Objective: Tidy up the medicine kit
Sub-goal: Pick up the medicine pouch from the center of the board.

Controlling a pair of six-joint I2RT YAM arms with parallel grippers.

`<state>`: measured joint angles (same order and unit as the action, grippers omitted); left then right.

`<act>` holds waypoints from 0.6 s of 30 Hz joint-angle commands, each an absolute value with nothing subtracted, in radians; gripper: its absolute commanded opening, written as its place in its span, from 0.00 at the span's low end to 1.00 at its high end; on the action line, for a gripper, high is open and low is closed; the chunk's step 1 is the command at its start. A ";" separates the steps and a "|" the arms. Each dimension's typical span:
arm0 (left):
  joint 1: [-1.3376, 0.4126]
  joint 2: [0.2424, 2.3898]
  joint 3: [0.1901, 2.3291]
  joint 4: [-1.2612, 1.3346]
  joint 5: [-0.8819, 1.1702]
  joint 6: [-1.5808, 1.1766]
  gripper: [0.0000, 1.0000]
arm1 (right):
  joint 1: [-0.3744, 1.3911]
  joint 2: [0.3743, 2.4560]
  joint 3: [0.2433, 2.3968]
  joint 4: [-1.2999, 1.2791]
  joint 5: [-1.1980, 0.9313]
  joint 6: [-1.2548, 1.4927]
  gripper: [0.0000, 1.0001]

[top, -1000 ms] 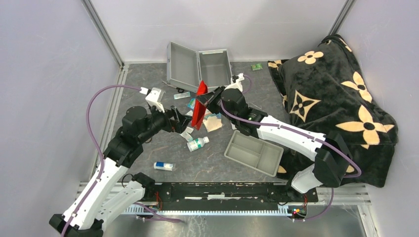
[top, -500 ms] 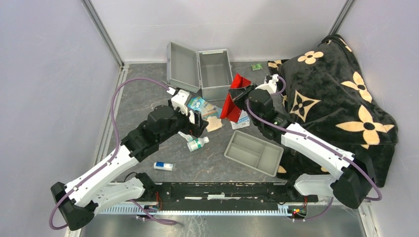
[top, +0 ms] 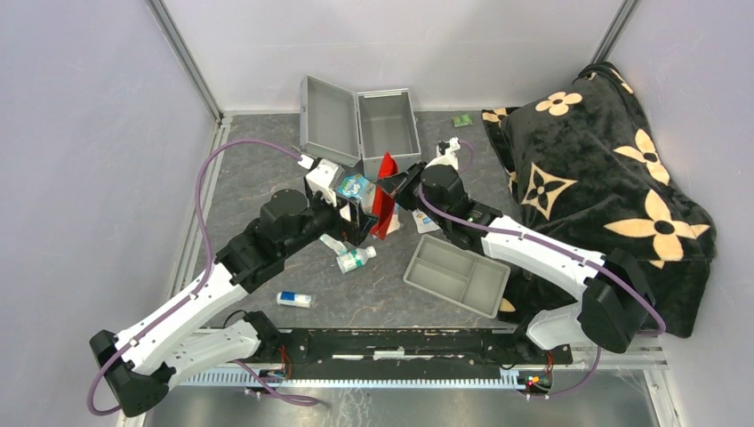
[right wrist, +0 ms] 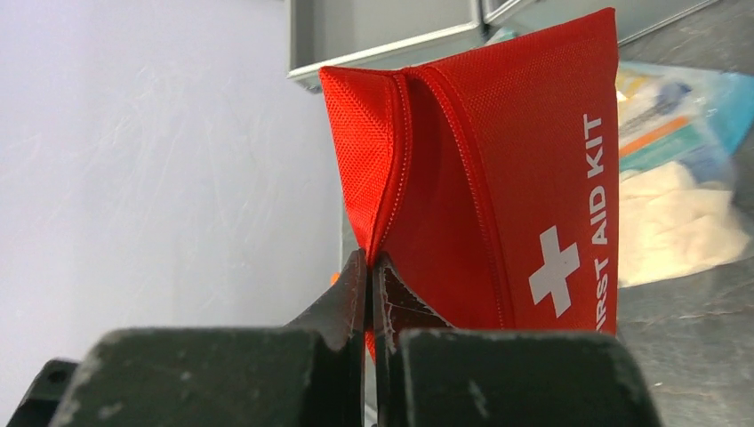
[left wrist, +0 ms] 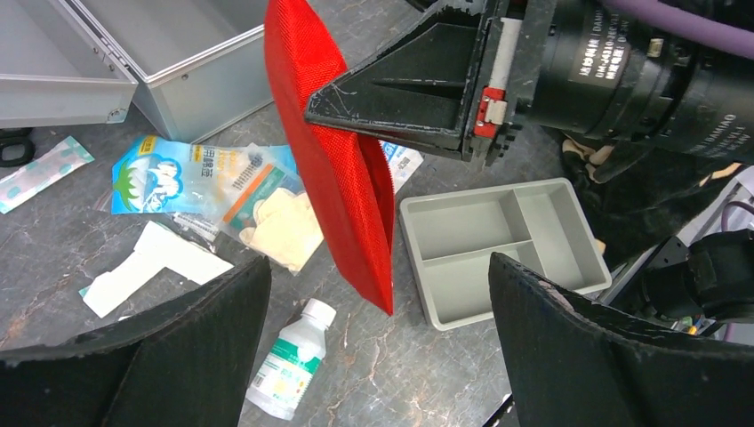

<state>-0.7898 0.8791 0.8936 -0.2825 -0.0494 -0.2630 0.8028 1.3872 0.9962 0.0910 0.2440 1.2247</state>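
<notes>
The medicine kit [top: 360,124], a silver-grey metal case, lies open at the back of the table with its lid flat to the left; its tub [left wrist: 178,44] looks bare inside. My right gripper [right wrist: 369,267] is shut on the edge of a red first-aid pouch [right wrist: 498,178] by its zipper, and holds it hanging above the table in front of the case [top: 385,196]. My left gripper [left wrist: 378,294] stands wide open just under and beside the pouch's lower corner [left wrist: 342,178], holding nothing.
A white bottle [left wrist: 289,360], a blue packet [left wrist: 196,173], pale gloves [left wrist: 276,227] and white paper [left wrist: 151,262] lie under the pouch. A grey divided tray [top: 458,274] sits to the right, a small box [top: 294,299] near the front, a black flowered blanket [top: 605,187] far right.
The right gripper swung the pouch right toward the case's corner, then back left to the middle. The left arm reached forward to the centre and has stayed there, open.
</notes>
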 commanded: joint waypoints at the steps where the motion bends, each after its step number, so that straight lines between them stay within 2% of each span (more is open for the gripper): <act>1: -0.795 0.895 0.897 -0.251 -0.065 -0.248 0.96 | 0.822 1.387 1.055 0.188 0.196 1.264 0.00; 18: -0.795 0.922 0.894 -0.280 -0.092 -0.249 0.76 | 0.850 1.365 1.061 0.217 0.172 1.285 0.00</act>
<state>-0.7921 0.9203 0.8936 -0.2901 -0.0803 -0.2630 0.8413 1.3888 1.0176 0.1642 0.1867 1.2640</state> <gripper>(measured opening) 0.772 0.014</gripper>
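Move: The red medicine pouch, still pinched by the right hand, has its middle about 6 cm ahead of the left hand, 5 cm to its right and 3 cm higher. On the table some 22 cm below the left hand, the white bottle lies 5 cm back and about level sideways, and the glove packet 7 cm ahead and 3 cm right. From the right hand, the open left gripper is about 9 cm back, 6 cm left and 5 cm lower. The right hand keeps its shut grip on the pouch and eases it up about 3 cm, left about 2.5 cm and slightly back, across in front of the left gripper, rolling a few degrees so its left side rises and slowing as it goes. The left hand sinks about 1.5 cm and then holds its place, while its wide-open fingers start closing to roughly three-quarters open on either side of the pouch's lower corner, with no contact to be seen yet. ##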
